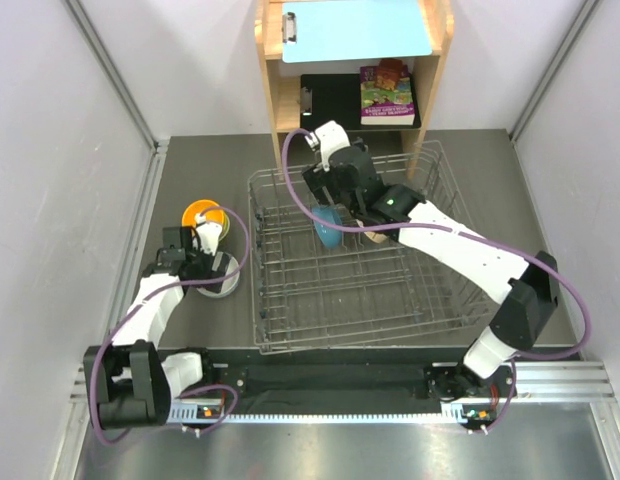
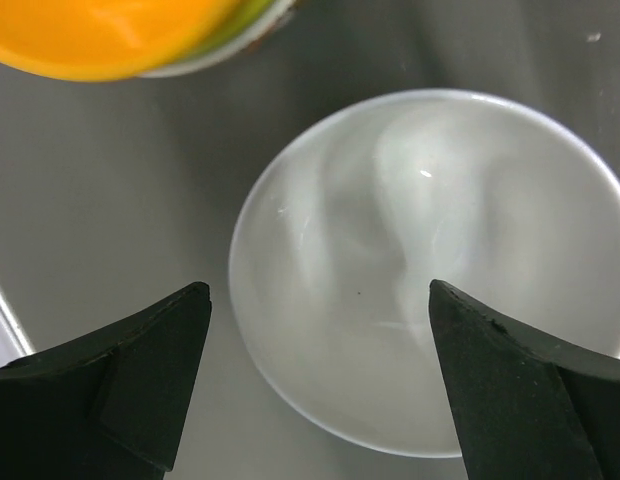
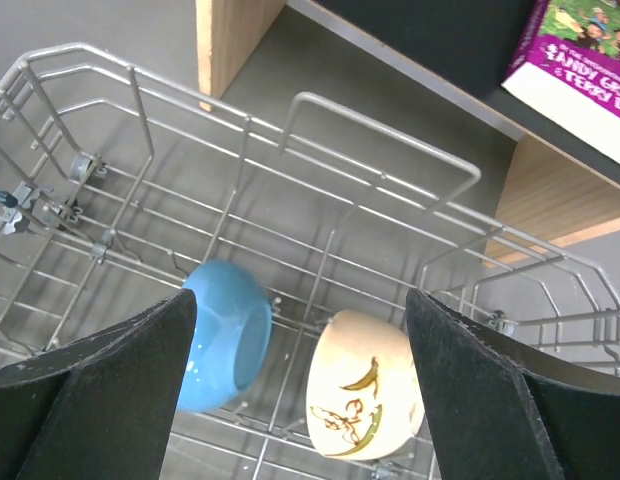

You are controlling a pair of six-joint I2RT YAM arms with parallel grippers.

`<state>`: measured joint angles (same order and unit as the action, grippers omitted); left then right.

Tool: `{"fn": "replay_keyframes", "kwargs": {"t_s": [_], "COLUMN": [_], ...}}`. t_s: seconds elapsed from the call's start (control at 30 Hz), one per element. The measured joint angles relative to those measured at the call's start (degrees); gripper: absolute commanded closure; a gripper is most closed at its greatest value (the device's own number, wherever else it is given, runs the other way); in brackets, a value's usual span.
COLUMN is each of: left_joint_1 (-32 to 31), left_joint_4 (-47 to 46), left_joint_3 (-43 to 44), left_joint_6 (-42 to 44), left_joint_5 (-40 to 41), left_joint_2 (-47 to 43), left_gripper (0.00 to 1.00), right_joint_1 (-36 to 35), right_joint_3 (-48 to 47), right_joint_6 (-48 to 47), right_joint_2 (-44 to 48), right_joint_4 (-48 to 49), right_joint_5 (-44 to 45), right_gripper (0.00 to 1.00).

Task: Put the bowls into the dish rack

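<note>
The silver wire dish rack (image 1: 290, 300) fills the middle of the table. A blue bowl (image 1: 327, 228) (image 3: 225, 335) and a beige bowl with a leaf pattern (image 3: 365, 400) stand on edge among its prongs. My right gripper (image 1: 340, 205) (image 3: 300, 300) hovers open above these two, holding nothing. Left of the rack, an orange bowl (image 1: 203, 215) (image 2: 100, 35) sits nested in a lime green one (image 2: 240, 20). A white bowl (image 1: 226, 280) (image 2: 430, 270) rests upright on the table. My left gripper (image 1: 205, 262) (image 2: 318, 300) is open over its near rim, one finger outside and one above the inside.
A wooden shelf unit (image 1: 272, 90) (image 3: 230, 40) stands behind the rack, with a blue clipboard (image 1: 355, 30) on top and a purple book (image 1: 387, 95) (image 3: 580, 60) below. Pale walls close in on the left and right.
</note>
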<state>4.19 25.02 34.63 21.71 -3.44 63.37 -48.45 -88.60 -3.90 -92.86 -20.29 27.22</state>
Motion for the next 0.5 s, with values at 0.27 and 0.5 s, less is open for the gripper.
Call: {"fn": "replay_keyframes", "kwargs": {"t_s": [0.27, 0.5], "left_joint_1": [2.45, 5.46], "left_joint_4": [-0.35, -0.63], "left_joint_3": [-0.13, 3.06], "left_joint_6": [1.99, 3.39], "left_joint_5": [-3.23, -8.92], "left_joint_2": [3.69, 8.85], "left_gripper": [0.47, 0.92], "right_joint_1": [2.16, 2.78], "right_joint_3": [0.55, 0.87], "right_joint_6": [0.44, 0.52], "right_joint_2": [1.44, 1.73], "right_joint_4": [0.55, 0.48], "right_joint_5": [-1.66, -2.54], "right_gripper": [0.16, 0.16]}}
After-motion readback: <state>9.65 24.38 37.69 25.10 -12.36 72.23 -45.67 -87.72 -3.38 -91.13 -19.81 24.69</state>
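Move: The white bowl's middle lies about 6 cm to the left hand's right, some 1 cm ahead and 5 cm below; its left rim is already between the open fingers as seen from above. The orange bowl stack stands some 13 cm ahead and 2 cm right, 4 cm lower. The dish rack's left side runs about 14 cm to the right, level fore and aft. From the right hand the white bowl is roughly 24 cm left, 14 cm back and 26 cm below. The left fingers close from wide open to nearly shut and pinch the white bowl's left rim, one finger outside the wall and one inside. The hand sinks about 2.5 cm onto the rim meanwhile, then at the very end starts forward and up by roughly 1 cm, with a slight tilt of the wrist. ##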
